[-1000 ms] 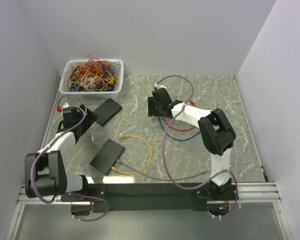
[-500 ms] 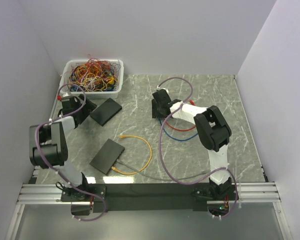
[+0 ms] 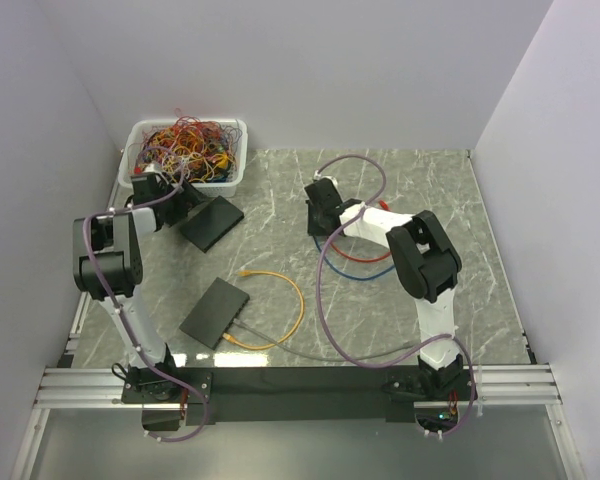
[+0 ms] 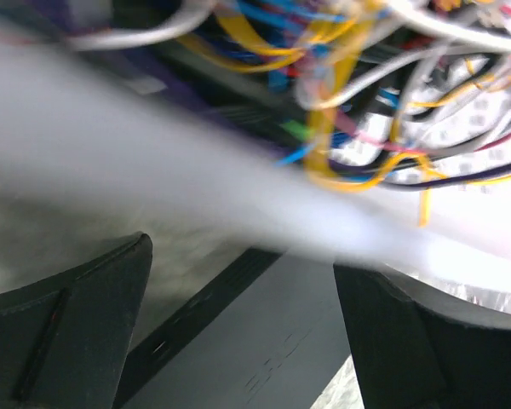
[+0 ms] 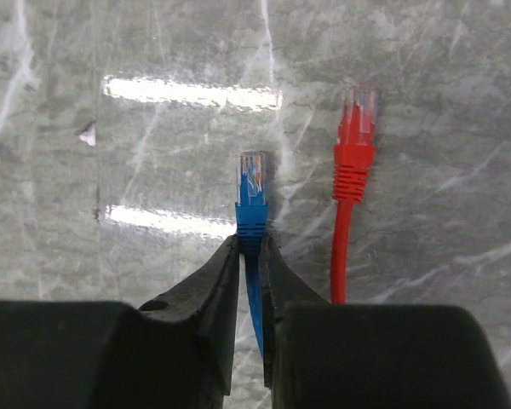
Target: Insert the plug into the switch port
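Observation:
A blue plug (image 5: 252,192) lies on the marble table with its clear tip pointing away. My right gripper (image 5: 250,243) is shut on its ribbed boot, and the blue cable runs back between the fingers. From above, this gripper (image 3: 323,215) sits low at the table's middle back. A black switch (image 3: 212,222) lies flat near the bin. My left gripper (image 3: 170,195) hovers at that switch's far left end, open. In the left wrist view the switch (image 4: 264,341) fills the wide gap between the two fingers (image 4: 68,332), with nothing held. Its ports are not clear.
A red plug (image 5: 356,128) lies just right of the blue one. A white bin (image 3: 185,185) of tangled cables stands at the back left, close ahead of my left gripper. A second black switch (image 3: 215,312) and a yellow cable (image 3: 290,300) lie nearer the front.
My right gripper has closed onto the blue plug. My left arm has swung away from the front toward the bin and now reaches over the far switch, still open.

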Motion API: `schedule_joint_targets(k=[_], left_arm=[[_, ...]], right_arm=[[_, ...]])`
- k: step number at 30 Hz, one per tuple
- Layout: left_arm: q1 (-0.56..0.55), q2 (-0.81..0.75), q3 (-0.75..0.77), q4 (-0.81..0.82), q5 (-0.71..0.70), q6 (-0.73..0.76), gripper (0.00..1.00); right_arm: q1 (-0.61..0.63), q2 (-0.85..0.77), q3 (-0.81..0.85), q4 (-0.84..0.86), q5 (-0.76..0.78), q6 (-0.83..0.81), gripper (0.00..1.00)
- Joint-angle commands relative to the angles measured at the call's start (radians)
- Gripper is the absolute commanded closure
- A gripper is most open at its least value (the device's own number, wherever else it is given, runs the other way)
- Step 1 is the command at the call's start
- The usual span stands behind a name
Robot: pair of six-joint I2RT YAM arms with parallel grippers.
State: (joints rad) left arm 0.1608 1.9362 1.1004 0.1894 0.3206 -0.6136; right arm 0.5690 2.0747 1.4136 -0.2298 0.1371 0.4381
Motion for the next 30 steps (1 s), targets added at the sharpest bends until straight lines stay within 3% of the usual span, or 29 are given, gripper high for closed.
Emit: schedule_joint_targets(k=[1,9,14,17,21,26,30], left_arm=[[-0.038,0.044,0.064,-0.062,0.128,0.092,0.06],[-0.086,0.038,0.056,-0.025,0.245,0.115,0.06],[-0.121,0.040,0.058,-0.073,0.216,0.117,0.07],[-0.141,-0.025,-0.029,0.010,0.245,0.077,0.07],[-0.194,-0.077,-0.062,0.002,0.207,0.066,0.07],[-0.270,-0.140,-0.135,0.047,0.178,0.041,0.07],[-0.300,-0.172,-0.189,0.094,0.155,-0.009,0.07]], right_arm=[[0.000,-0.008,-0.033,0.067,-0.050,0.013,0.84],[0.095,-0.266,-0.297,0.384,-0.226,-0.002,0.86],[0.166,-0.401,-0.463,0.558,-0.350,-0.009,0.87],[0.189,-0.475,-0.572,0.706,-0.463,0.014,0.87],[0.222,-0.545,-0.657,0.866,-0.533,0.034,0.87],[0.244,-0.614,-0.741,0.943,-0.577,0.039,0.89],[0.244,-0.639,-0.743,0.859,-0.471,0.004,0.91]])
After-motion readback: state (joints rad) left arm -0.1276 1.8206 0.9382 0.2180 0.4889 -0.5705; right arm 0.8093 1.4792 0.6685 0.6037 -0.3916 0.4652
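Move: The far switch's middle lies about 5 cm back and 6 cm right of my open left hand, a little below it; the white cable basket is centred some 10 cm ahead, and the near switch roughly 25 cm back, 7 cm right. My right hand already grips the blue plug, with a red plug about 3 cm ahead and 3 cm right. From that hand the far switch is about 22 cm left and 2 cm ahead. I sweep my left hand about 16 cm right, then increasingly back as well, turning it clockwise and pushing the far switch along with its left finger, jaws staying wide. Meanwhile my right hand keeps its pinch on the blue plug and carries it some 20 cm back, 13 cm up and 10 cm left, swinging round until the fingers point left and nearly level. ##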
